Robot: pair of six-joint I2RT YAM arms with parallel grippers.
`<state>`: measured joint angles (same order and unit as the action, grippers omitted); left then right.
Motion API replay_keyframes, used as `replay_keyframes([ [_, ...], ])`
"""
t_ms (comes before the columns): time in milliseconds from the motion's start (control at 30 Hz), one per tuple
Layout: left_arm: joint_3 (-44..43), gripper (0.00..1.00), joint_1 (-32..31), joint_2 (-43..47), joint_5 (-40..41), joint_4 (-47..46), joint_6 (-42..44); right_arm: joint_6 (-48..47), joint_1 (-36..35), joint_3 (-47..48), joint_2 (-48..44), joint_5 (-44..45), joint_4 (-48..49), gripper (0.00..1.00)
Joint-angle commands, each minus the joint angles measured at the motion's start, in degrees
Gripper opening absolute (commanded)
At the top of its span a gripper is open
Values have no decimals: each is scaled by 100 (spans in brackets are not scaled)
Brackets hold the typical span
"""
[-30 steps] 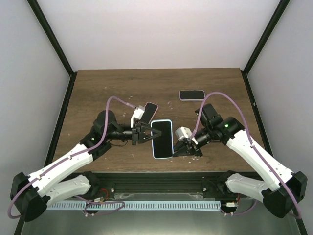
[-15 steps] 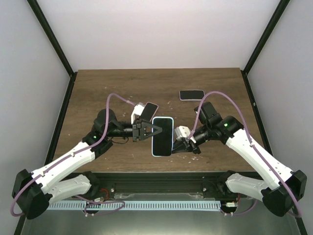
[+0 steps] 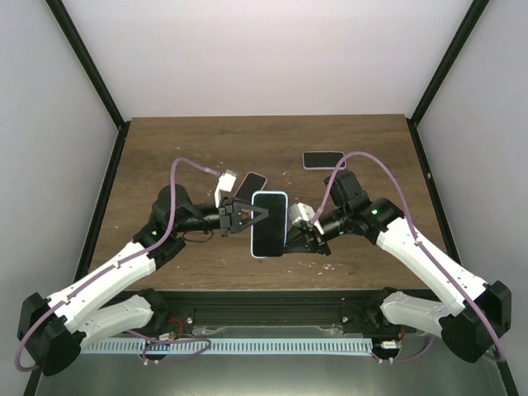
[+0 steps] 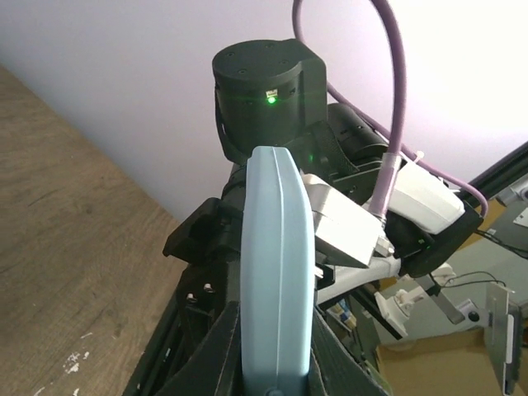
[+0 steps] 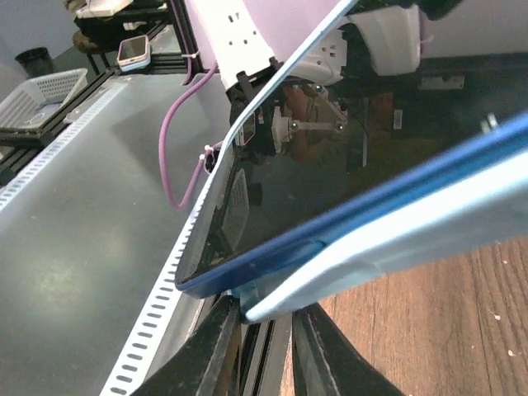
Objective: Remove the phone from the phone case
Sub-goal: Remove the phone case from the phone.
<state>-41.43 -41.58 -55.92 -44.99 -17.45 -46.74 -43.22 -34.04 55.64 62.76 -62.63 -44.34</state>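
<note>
A phone [image 3: 269, 223] with a black screen, in a light blue phone case [image 3: 283, 196], hangs above the table between both grippers. My left gripper [image 3: 252, 216] is shut on its left long edge; the left wrist view shows the pale blue case [image 4: 276, 272] edge-on between the black fingers [image 4: 216, 346]. My right gripper [image 3: 294, 236] is shut on the lower right corner. In the right wrist view the phone's dark blue rim [image 5: 330, 239] stands slightly apart from the case [image 5: 412, 239] at that corner, where the fingers [image 5: 213, 351] pinch the case.
A second dark phone [image 3: 323, 159] lies flat on the wooden table [image 3: 165, 157] at the back right. Another phone [image 3: 256, 182] lies just behind my left gripper. White specks are scattered on the wood near the front edge. Black frame posts border the table.
Both arms have carried the cased phone a little to the left and away from the table's front edge. Both grips have stayed on it.
</note>
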Motion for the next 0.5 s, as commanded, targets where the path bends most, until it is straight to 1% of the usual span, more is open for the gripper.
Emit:
replay_keyframes([
  [0,-18,0,-209,195,-530,-299,-311,830,260,58,223,258,1671,19],
  [167,-14,0,-203,243,-460,133,-94,1516,411,158,241,73,2120,27],
  [300,82,0,-201,234,-438,230,18,2002,479,234,263,48,2385,37],
  [400,188,0,-203,192,-575,193,52,2248,503,315,281,6,2459,49],
  [467,265,0,-214,171,-639,74,-6,2374,519,380,285,-62,2490,53],
])
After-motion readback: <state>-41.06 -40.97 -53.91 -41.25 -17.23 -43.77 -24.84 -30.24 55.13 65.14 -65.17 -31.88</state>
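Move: The left hand keeps its grip on the long left edge of the tilted phone and phone case; their middle lies about 2 cm right, 1 cm back and 1 cm below that hand. From the right hand, still at the case's lower right corner, it lies some 4 cm ahead, 4 cm left and 4 cm higher. The pink-rimmed phone lies on the table about 33 cm ahead of the right hand, 11 cm left; the far phone 46 cm ahead, 16 cm right. Both are nearly 30 cm below. The right fingers let go of the phone case's lower right corner, spreading to about half open as the hand slips forward some 4 cm and slightly up along the case's right edge, tipping about 10 degrees down and turning a little clockwise. The left hand keeps its pinch on the opposite edge, easing about a centimetre forward and up. ##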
